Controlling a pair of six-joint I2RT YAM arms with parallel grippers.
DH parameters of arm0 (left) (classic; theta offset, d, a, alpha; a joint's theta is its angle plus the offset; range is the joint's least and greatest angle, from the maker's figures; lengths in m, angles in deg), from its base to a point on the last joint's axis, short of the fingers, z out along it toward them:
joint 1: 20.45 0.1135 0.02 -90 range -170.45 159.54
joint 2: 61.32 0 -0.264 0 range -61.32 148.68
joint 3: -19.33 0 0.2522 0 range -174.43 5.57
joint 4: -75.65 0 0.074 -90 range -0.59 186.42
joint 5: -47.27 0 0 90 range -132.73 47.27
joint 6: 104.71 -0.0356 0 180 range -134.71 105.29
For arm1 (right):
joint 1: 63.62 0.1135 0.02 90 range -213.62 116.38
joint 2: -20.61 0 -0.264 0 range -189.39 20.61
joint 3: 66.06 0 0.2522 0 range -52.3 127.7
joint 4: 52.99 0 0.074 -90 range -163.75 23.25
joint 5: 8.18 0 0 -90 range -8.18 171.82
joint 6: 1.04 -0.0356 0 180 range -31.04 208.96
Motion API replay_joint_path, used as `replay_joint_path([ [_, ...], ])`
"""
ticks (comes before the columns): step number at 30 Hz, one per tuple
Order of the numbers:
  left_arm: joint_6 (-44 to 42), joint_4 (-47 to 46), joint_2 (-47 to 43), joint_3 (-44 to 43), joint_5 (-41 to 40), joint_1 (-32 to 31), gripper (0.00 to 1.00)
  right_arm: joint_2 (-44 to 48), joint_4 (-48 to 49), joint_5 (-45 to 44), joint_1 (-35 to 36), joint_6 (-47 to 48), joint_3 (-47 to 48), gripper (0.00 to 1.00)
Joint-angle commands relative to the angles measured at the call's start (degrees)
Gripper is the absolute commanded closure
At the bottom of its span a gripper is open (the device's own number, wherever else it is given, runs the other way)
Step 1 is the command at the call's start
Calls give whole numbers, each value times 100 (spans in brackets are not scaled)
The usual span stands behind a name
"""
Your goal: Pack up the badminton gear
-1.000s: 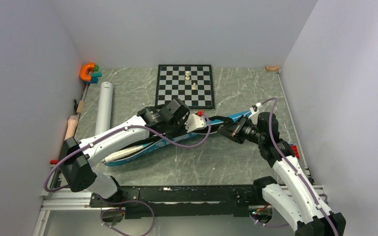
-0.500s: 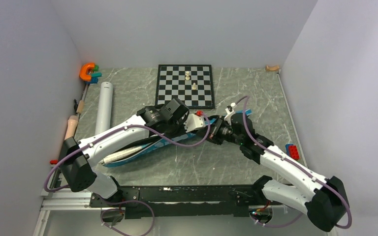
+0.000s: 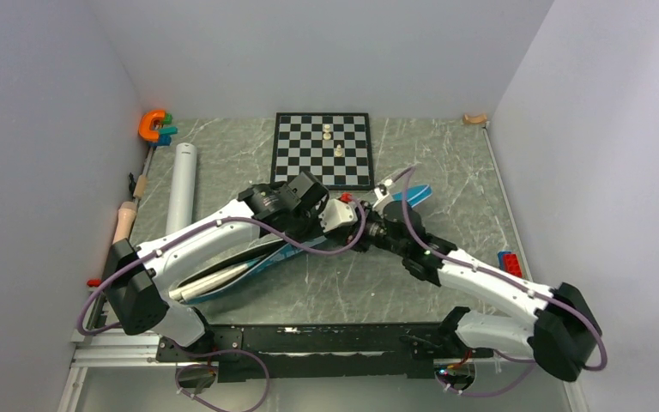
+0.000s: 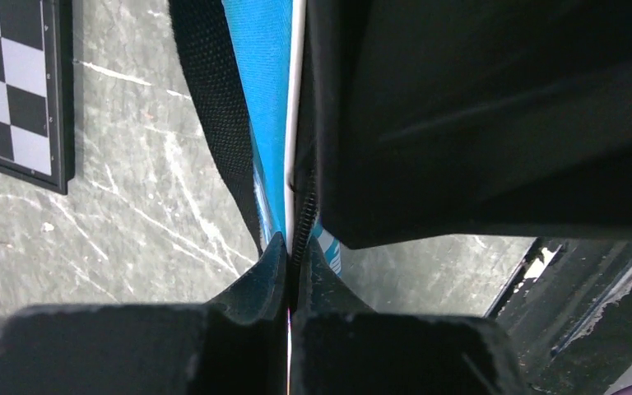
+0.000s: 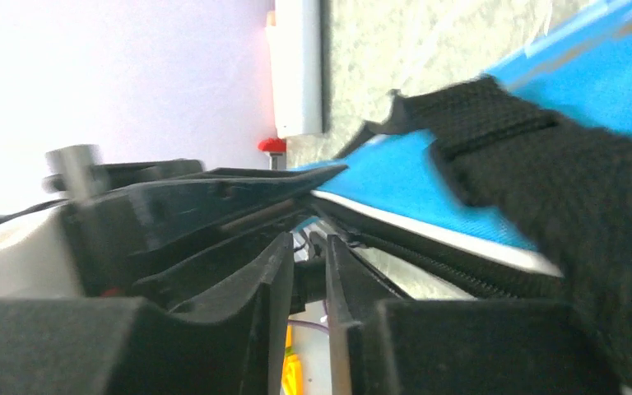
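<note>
The blue racket bag (image 3: 412,194) lies slantwise across the table's middle, with a racket handle (image 3: 208,282) poking out of its lower left end. My left gripper (image 3: 352,215) is shut on the bag's zipper edge (image 4: 299,216), beside the blue fabric (image 4: 267,82) and black strap (image 4: 214,107). My right gripper (image 3: 371,227) sits right against the left one. In the right wrist view, my right gripper (image 5: 309,240) has its jaws a narrow gap apart beside the zipper line, under the bag (image 5: 625,74) and strap (image 5: 559,189). The white tube (image 3: 182,187) lies at the left.
A chessboard (image 3: 323,150) with two pieces lies at the back, just beyond the bag. A wooden rolling pin (image 3: 123,221) and an orange toy (image 3: 153,125) rest along the left wall. A red and blue brick (image 3: 509,262) sits at the right edge.
My right gripper has slid left along the bag's edge up to the left gripper, and its jaws have parted slightly. The bag's right end now shows; the left arm stays put.
</note>
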Motion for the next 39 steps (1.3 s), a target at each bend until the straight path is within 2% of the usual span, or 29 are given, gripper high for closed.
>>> replay_joint_path([
  [1,255,-469,-123,-413,536,-83,100,1042,-249,-535,-294,180,264,66],
  [3,336,-456,-53,-569,618,-75,100,1559,-598,-697,-422,273,188,54],
  [6,444,-348,144,-1048,707,-42,100,2341,-1266,-973,-425,463,56,43],
  [11,860,154,920,-2377,852,196,100,3149,-2606,-1327,-422,819,110,35],
  [15,1348,691,1672,-3663,972,503,100,3267,-3258,-1388,-415,1071,327,31],
  [17,1557,813,1915,-4213,1056,632,100,3092,-3461,-1296,-414,1225,493,29],
  [21,1771,741,2050,-4651,1026,715,100,2425,-3682,-1311,-308,1473,867,27],
  [26,2120,771,2028,-4726,687,713,100,1649,-3472,-1820,54,1674,1380,22],
  [35,2931,748,1680,-4453,243,766,100,-181,-3449,-4077,1829,2338,3005,19],
  [39,3088,732,1439,-4200,119,768,100,-1021,-3725,-4819,2287,2514,3696,17],
])
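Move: The bag's open half, racket handles showing in its mouth, is the right hand's next target. Its middle lies about 18 cm to the right hand's left, 4 cm back and 7 cm lower; the bag's closed end is roughly 14 cm to its right and 8 cm ahead, at about the same height. From the left hand, which already pinches the bag's zipped edge, the chessboard's middle lies about 26 cm straight ahead and 16 cm below. Up and to the right, then forward, the left hand carries the pinched bag edge towards the chessboard, about 9 cm up, 9 forward and 7 right, turning some 30 degrees counter-clockwise. The right hand comes free beside it, opens wide, swings about 11 cm right and up, then dips and sweeps back left over the bag's open half, its fingers tipping down. ##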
